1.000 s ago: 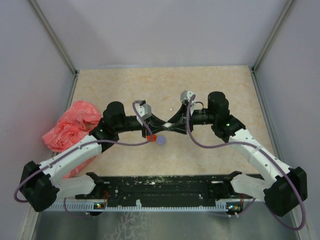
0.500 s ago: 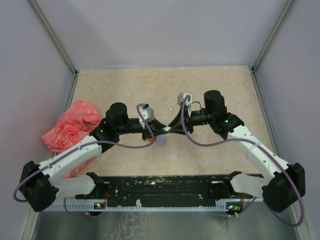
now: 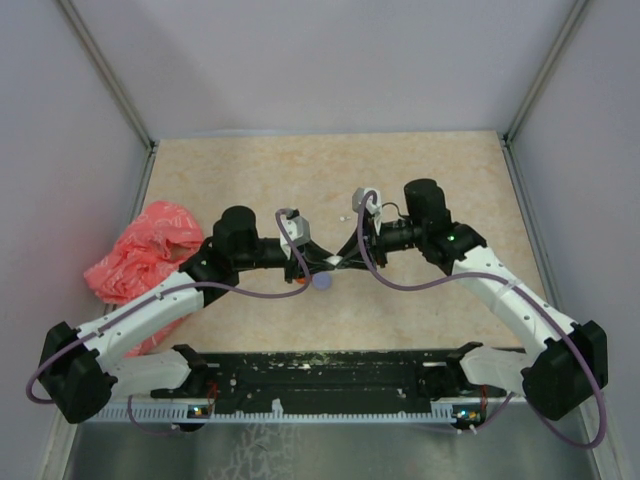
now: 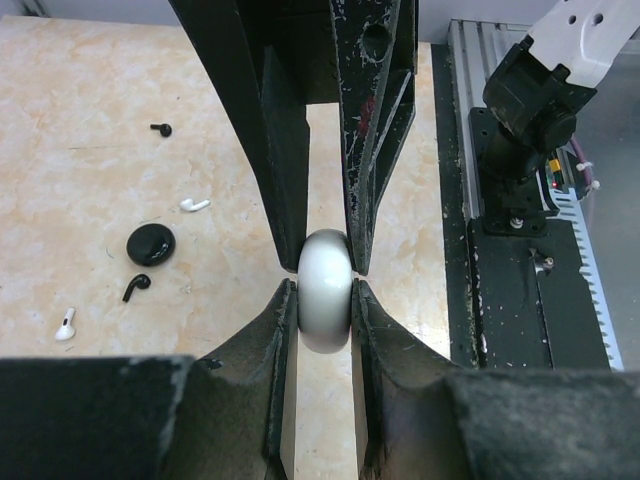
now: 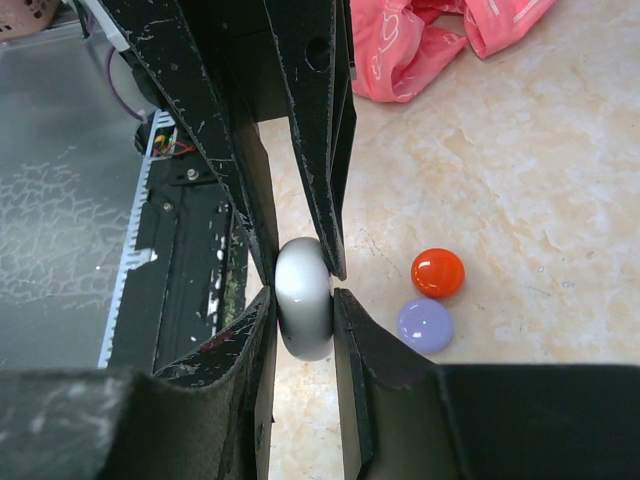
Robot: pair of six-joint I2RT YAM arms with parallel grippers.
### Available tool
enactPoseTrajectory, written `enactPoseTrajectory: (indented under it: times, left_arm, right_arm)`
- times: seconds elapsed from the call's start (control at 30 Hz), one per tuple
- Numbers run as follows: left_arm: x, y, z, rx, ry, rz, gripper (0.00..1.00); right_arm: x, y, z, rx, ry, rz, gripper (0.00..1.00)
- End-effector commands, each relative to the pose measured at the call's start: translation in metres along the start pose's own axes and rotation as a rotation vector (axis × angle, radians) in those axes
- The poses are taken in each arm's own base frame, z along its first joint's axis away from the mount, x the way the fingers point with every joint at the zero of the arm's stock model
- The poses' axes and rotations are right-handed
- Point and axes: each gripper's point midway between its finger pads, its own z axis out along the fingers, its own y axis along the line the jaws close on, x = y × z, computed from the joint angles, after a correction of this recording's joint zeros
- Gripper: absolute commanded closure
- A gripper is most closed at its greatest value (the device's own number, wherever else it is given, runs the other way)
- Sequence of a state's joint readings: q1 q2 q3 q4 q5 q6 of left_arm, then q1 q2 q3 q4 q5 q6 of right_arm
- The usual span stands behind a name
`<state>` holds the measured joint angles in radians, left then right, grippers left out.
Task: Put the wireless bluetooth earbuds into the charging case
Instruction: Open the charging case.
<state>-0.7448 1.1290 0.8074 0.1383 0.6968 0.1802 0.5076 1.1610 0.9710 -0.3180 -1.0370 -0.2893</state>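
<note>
A white round charging case [image 4: 325,322] stands on edge well above the table, pinched from opposite sides by both grippers. My left gripper [image 4: 324,288] is shut on it from the near side in the left wrist view. The right gripper's fingers [image 4: 370,150] come in from the top. In the right wrist view the case [image 5: 303,330] sits between my right gripper [image 5: 303,295], shut on it. Loose earbuds lie on the table: two black ones [image 4: 161,129] [image 4: 136,287] and two white ones [image 4: 194,205] [image 4: 66,323]. From above, the grippers meet at mid-table [image 3: 331,262].
A black disc [image 4: 150,243] lies among the earbuds. A red disc [image 5: 437,272] and a lilac disc [image 5: 425,324] sit side by side close to the grippers. A crumpled pink bag [image 3: 140,250] lies at the table's left edge. A black rail [image 3: 320,370] runs along the near edge.
My right gripper's jaws have narrowed onto the case. Both wrists have shifted slightly toward the near edge, and the left gripper now covers most of the red disc from above.
</note>
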Motion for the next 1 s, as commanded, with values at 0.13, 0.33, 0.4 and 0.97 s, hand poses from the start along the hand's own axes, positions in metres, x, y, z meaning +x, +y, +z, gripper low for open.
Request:
enactPoseTrajectory:
  times: [0.13, 0.33, 0.4, 0.97]
  left_arm:
    - [-0.03, 0.015, -0.006, -0.096, -0.084, 0.074, 0.74]
    - [-0.035, 0.03, -0.018, -0.233, -0.151, 0.085, 0.4]
    - [-0.038, 0.034, -0.024, -0.281, -0.191, 0.083, 0.35]
    - [-0.042, 0.02, -0.027, -0.236, -0.367, -0.022, 0.36]
  right_arm:
    - [-0.024, 0.0, -0.002, -0.003, -0.049, -0.033, 1.0]
    - [-0.032, -0.012, -0.004, 0.077, -0.094, -0.018, 1.0]
    - [-0.04, -0.018, -0.007, 0.106, -0.138, -0.02, 1.0]
    - [-0.086, 0.003, -0.019, 0.081, -0.405, -0.055, 1.0]
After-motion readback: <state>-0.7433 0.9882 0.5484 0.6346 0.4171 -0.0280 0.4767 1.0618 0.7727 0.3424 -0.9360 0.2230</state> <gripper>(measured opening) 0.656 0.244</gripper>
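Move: The closed white charging case is held in mid-air, pinched from both sides: its middle sits about 1 cm to the right of the left hand and about 1 cm to the left of the right hand, level with both. On the table some 22 cm below the left hand, the purple disc lies about 6 cm ahead and 1 cm left, and the red disc 7 cm ahead and 5 cm left. The white case passes wholly to the right hand, which keeps its pinch and carries it about 2 cm forward, then some 5 cm up, its fingertips tipping upward and swinging towards forward. The left fingers spread wide and let go; that hand backs off roughly 3 cm to the left while rising about 3.5 cm and easing forward, its fingers also turning up and forward by some 25 degrees overall. ##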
